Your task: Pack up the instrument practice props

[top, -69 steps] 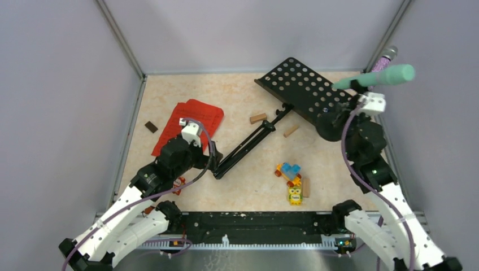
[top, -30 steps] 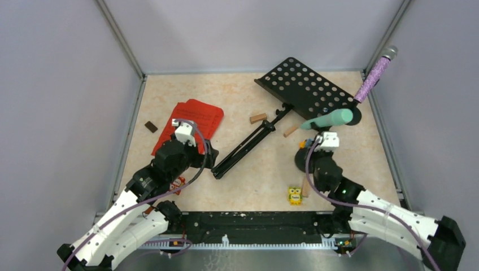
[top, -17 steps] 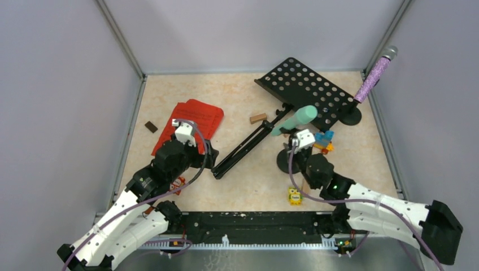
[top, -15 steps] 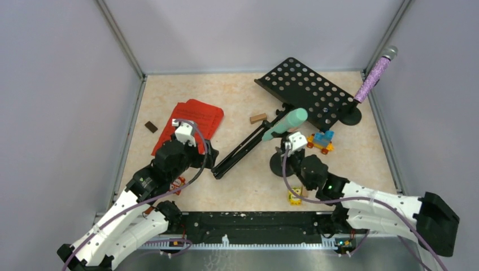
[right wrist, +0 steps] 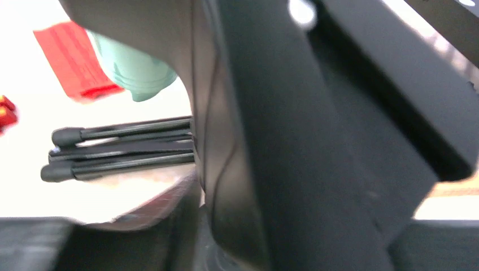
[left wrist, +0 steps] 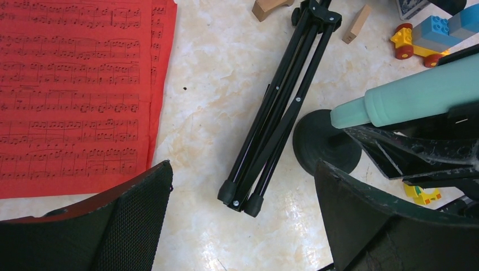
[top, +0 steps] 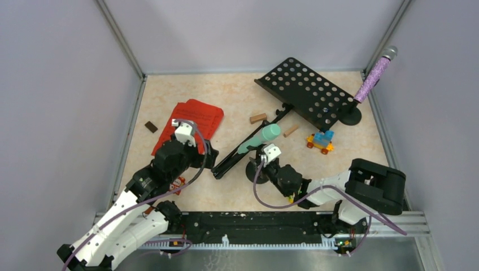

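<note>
The black perforated music rack [top: 305, 89] lies at the back right, its folded tripod legs [top: 248, 144] running down-left. Red sheet-music pages [top: 195, 117] lie at the left. My left gripper [top: 208, 158] hovers open over the tripod feet [left wrist: 243, 200], holding nothing. My right gripper [top: 264, 160] is opening around a short black mic holder [top: 254, 169] with the mint-green microphone [top: 260, 138] in it; the holder's round base [left wrist: 325, 141] sits right beside the tripod legs. The purple microphone [top: 374, 74] stands in its own holder [top: 350, 116] at the far right.
A toy car of blue bricks [top: 321, 141] sits below the rack. Two wooden blocks [top: 258, 118] [top: 291, 130] lie near the tripod. A small dark block [top: 151, 126] lies left of the red pages. A yellow toy [left wrist: 421, 193] sits by the right arm. Grey walls enclose three sides.
The right arm has swept from the far right to the middle, carrying the holder with the mint-green microphone down next to the tripod legs. The left arm has stayed still and open.
</note>
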Available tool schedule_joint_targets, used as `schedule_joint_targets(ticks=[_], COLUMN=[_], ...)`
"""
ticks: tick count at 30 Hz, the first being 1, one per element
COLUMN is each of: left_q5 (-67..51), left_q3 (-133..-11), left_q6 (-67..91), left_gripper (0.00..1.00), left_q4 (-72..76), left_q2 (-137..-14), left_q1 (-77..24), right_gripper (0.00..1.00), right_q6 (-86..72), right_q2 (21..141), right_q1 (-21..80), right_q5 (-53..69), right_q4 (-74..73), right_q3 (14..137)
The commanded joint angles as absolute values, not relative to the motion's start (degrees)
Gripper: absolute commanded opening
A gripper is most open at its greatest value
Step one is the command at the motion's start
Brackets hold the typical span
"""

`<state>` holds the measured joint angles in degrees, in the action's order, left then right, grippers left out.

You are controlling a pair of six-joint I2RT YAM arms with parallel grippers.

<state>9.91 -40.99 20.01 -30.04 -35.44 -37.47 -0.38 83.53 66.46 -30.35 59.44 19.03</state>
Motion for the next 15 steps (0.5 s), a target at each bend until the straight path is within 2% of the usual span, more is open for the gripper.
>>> schedule_joint_targets(ticks=[1, 4, 7, 11, 15], left_q5=[10.0, 10.02, 9.55, 4.75, 3.53], left_q3=[-40.88, -40.54, -40.04, -39.35, -37.64], left_q6=[20.17, 19.91, 19.42, 17.86, 14.95], left_gripper=[0.99, 0.99, 0.99, 0.99, 0.99], left_q4=[-28.33, -27.99, -27.2, -24.7, -19.92], left_q2=[-34.03, -32.96, -32.45, -31.95, -27.79], left_q1=[-37.26, -37.19, -37.24, -37.23, -37.18], right_gripper=[0.51, 0.69, 0.78, 0.8, 0.8], right_q6=[-2.3, -4.69, -7.16, -8.59, -9.4], right_q2=[84.21, 81.52, 76.6, 65.96, 49.45], right_q1=[67.85, 67.86, 67.96, 68.74, 69.26], right_q5=[-33.86, -32.52, -27.9, -21.51, -18.96], right_q4=[71.26, 66.76, 58.82, 43.97, 32.15], right_q3=[20.78, 19.33, 17.5, 14.66, 11.39])
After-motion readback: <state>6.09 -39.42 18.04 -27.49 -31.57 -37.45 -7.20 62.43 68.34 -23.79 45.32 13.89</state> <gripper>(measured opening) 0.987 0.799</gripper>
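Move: I still have the microphone stand's pole in my right fingers, just under the clip, with its round base about 12 cm straight below and its middle some 4 cm down; the teal microphone sits 6 cm above and 2 cm ahead. The folded tripod legs lie about 8 cm ahead and 6 cm left, the yellow owl 10 cm back and 14 cm right, both at table level. From my left hand, the stand is 17 cm right, 2 cm ahead and 13 cm down. I open my right fingers wide and let go of the microphone stand's pole, rising 2 cm or so first, then drawing back from it towards my base, about 4 cm in all and still climbing to about 3 cm, while the wrist turns slightly counter-clockwise. My left hand stays open and lifts only about a centimetre. ##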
